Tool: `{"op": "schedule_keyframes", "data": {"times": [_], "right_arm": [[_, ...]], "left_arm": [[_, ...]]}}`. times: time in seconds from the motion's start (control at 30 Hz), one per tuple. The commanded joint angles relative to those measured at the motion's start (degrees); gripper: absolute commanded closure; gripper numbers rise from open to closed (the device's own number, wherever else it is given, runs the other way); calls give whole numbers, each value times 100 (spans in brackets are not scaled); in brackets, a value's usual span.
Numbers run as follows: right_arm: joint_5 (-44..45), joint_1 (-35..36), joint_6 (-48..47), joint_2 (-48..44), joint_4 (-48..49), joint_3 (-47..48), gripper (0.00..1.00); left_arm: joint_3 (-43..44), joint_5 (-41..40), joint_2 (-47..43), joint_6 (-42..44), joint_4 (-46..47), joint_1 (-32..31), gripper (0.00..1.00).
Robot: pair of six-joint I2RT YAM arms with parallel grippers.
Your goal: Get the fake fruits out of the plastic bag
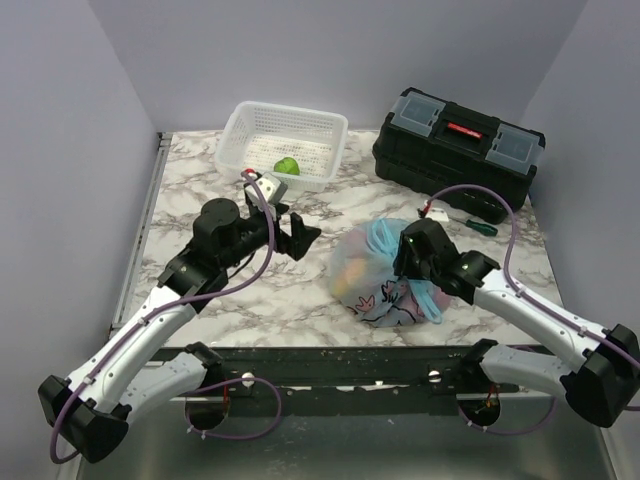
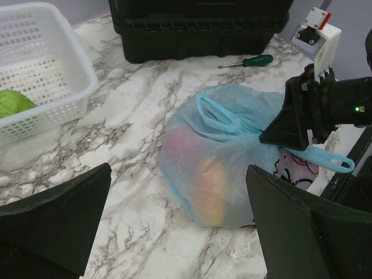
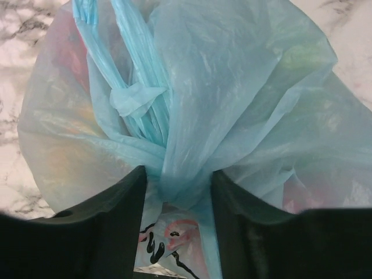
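The light-blue plastic bag [image 1: 372, 268] lies on the marble table between the two arms, its neck gathered and its loop handles [image 2: 224, 119] bunched on top. The fake fruits show only as red and yellow-orange tints [image 2: 210, 186] through the film. My right gripper [image 3: 179, 174] stands over the bag's near right side, and its fingers [image 3: 125, 203] are still closing around the twisted neck. The pink-and-white print [image 3: 174, 232] shows below the fingers. My left gripper [image 2: 179, 168] hangs wide open left of the bag [image 2: 221, 157], not touching it.
A white lattice basket [image 1: 262, 118] at the back left holds a light-green round fruit [image 1: 287, 166]. A black toolbox [image 1: 458, 140] stands at the back right. In front of it lies a green-handled screwdriver [image 1: 472, 223].
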Motion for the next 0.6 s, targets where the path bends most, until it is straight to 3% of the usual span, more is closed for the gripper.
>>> {"op": "schedule_keyframes", "data": {"times": [0.0,0.1,0.23,0.57], "right_arm": [[-603,-9,-337,171,676,-118,56],[-870,-10,-442,444,843,48,69],[-1452,-9,-544,965,1226,286,79],[-2905,396,-389,1796,2249,810,82]], "left_arm": [[286,116,117,191,-241,-215,1],[259,15,147,262,-243,-325,1],[285,-139,198,310,-298,-438,1],[417,-177,607,180,-447,-586,1]]}}
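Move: The plastic bag's gathered neck lies right at the right hand's fingertips, about 1 cm below the hand point and between the half-closed fingers. An orange fruit shows through the bag some 10 cm left of that hand, about 1 cm back and 5 cm below. The screwdriver lies roughly 12 cm ahead and 17 cm to its right, 10 cm lower; the toolbox about 25 cm ahead, 13 cm right, level in height. From the left hand the neck is some 20 cm right, straight across, and 18 cm down. The bag's neck is pinched as the right fingers finish closing, and then drawn about 10 cm to the left, the hand first dipping a couple of centimetres and rising slightly at the end. That wrist turns some 20 degrees counter-clockwise while its left side lifts. The left hand, still wide open and touching nothing, eases about 3 cm right and 2 cm down towards the bag. ##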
